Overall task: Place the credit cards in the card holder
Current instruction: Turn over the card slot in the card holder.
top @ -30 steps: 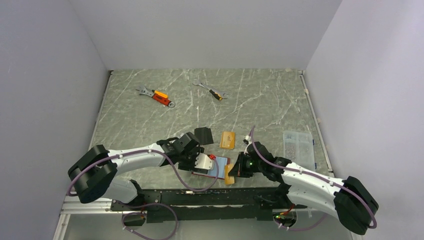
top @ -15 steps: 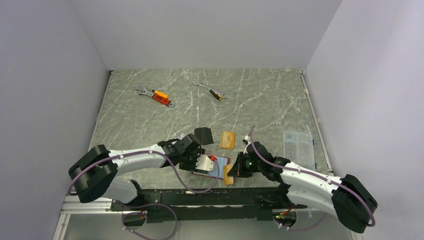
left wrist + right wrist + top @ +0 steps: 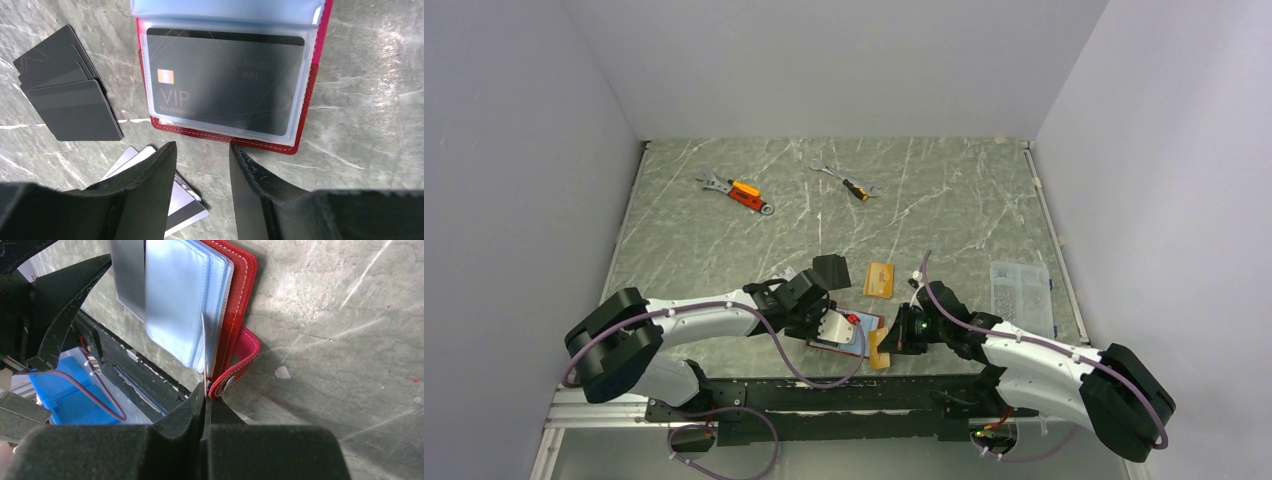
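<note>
The red card holder (image 3: 301, 120) lies open near the table's front edge, with a black VIP card (image 3: 225, 85) inside its top clear pocket. My left gripper (image 3: 202, 147) hovers open and empty just short of the holder's near edge. A fan of black cards (image 3: 65, 105) lies to its left, and silver-grey striped cards (image 3: 187, 205) lie partly under its left finger. My right gripper (image 3: 205, 390) is shut on an orange-gold card (image 3: 881, 352). The right wrist view shows that card edge-on, reaching in among the holder's pale blue pockets (image 3: 175, 295) beside the snap tab (image 3: 235, 377).
More orange-gold cards (image 3: 879, 280) lie behind the holder. Two orange-handled wrenches (image 3: 736, 190) (image 3: 849, 183) rest far back. A clear plastic box (image 3: 1021, 295) sits at the right. The table's front edge and arm rail run just in front of the holder.
The left gripper's jaws have narrowed somewhat. The right arm has edged slightly left toward the holder with its card.
</note>
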Robot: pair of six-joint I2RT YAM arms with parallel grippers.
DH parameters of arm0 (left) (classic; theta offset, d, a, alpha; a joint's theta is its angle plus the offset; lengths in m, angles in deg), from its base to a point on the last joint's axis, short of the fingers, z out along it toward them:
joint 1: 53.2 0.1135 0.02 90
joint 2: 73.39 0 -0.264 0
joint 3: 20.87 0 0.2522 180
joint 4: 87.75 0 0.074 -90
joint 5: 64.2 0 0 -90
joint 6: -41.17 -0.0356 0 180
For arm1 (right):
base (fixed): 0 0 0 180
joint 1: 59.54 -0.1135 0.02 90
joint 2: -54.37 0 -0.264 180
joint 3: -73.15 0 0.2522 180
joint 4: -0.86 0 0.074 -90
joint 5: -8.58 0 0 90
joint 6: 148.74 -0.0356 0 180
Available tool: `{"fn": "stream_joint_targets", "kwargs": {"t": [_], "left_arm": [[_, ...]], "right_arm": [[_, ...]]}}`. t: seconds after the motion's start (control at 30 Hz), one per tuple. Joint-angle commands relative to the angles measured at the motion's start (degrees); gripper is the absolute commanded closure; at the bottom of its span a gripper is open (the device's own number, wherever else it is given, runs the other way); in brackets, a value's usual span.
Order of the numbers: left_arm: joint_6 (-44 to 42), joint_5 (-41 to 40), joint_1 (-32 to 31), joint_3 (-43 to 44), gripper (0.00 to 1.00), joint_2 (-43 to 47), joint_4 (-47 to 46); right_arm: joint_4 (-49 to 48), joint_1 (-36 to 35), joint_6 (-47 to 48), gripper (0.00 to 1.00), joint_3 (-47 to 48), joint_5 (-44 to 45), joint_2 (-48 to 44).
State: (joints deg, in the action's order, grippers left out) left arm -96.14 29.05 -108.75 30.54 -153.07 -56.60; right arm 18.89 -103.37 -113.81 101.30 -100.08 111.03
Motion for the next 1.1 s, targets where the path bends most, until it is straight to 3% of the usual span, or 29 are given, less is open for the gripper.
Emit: {"fn": "stream_joint_targets", "kwargs": {"t": [0.0, 0.63, 1.07], "left_arm": [[-0.93, -0.25, -0.59, 0.45, 0.53, -1.84, 0.18], [-1.68, 0.35, -1.21, 0.15, 0.68, -0.94, 1.98], [-2.11, 0.59, -1.23, 0.00, 0.72, 0.48, 2.72]], "right_arm": [[-0.98, 0.77, 0.29, 1.00, -1.07, -0.26, 0.11], [-7.72, 1.29, 0.56, 1.00, 0.68, -3.31, 4.21], [-3.96, 1.31, 2.47, 1.00, 4.77, -3.49, 2.51]]}}
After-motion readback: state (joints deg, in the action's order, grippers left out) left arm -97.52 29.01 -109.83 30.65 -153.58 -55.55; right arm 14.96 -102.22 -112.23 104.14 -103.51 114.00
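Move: The card slot I want to turn, the blue leaf on the holder's right half, has its middle about 6 cm left and 3 cm ahead of my right hand, 3 cm below; this hand already pinches an orange card. The VIP card lies some 14 cm left and 4 cm ahead, the orange card pile 16 cm ahead and 2 cm left. From my left hand the card slot is roughly 12 cm right, 2 cm back and 2 cm below. Still pinching the orange card, I keep my right hand low at the outer edge of the leaves, ease it left to work the card's edge in under the top one, then raise it while carrying on forward and left, about 2 cm up in all. Beside the holder's left edge my left hand stays almost in place and closes its fingers partway. ##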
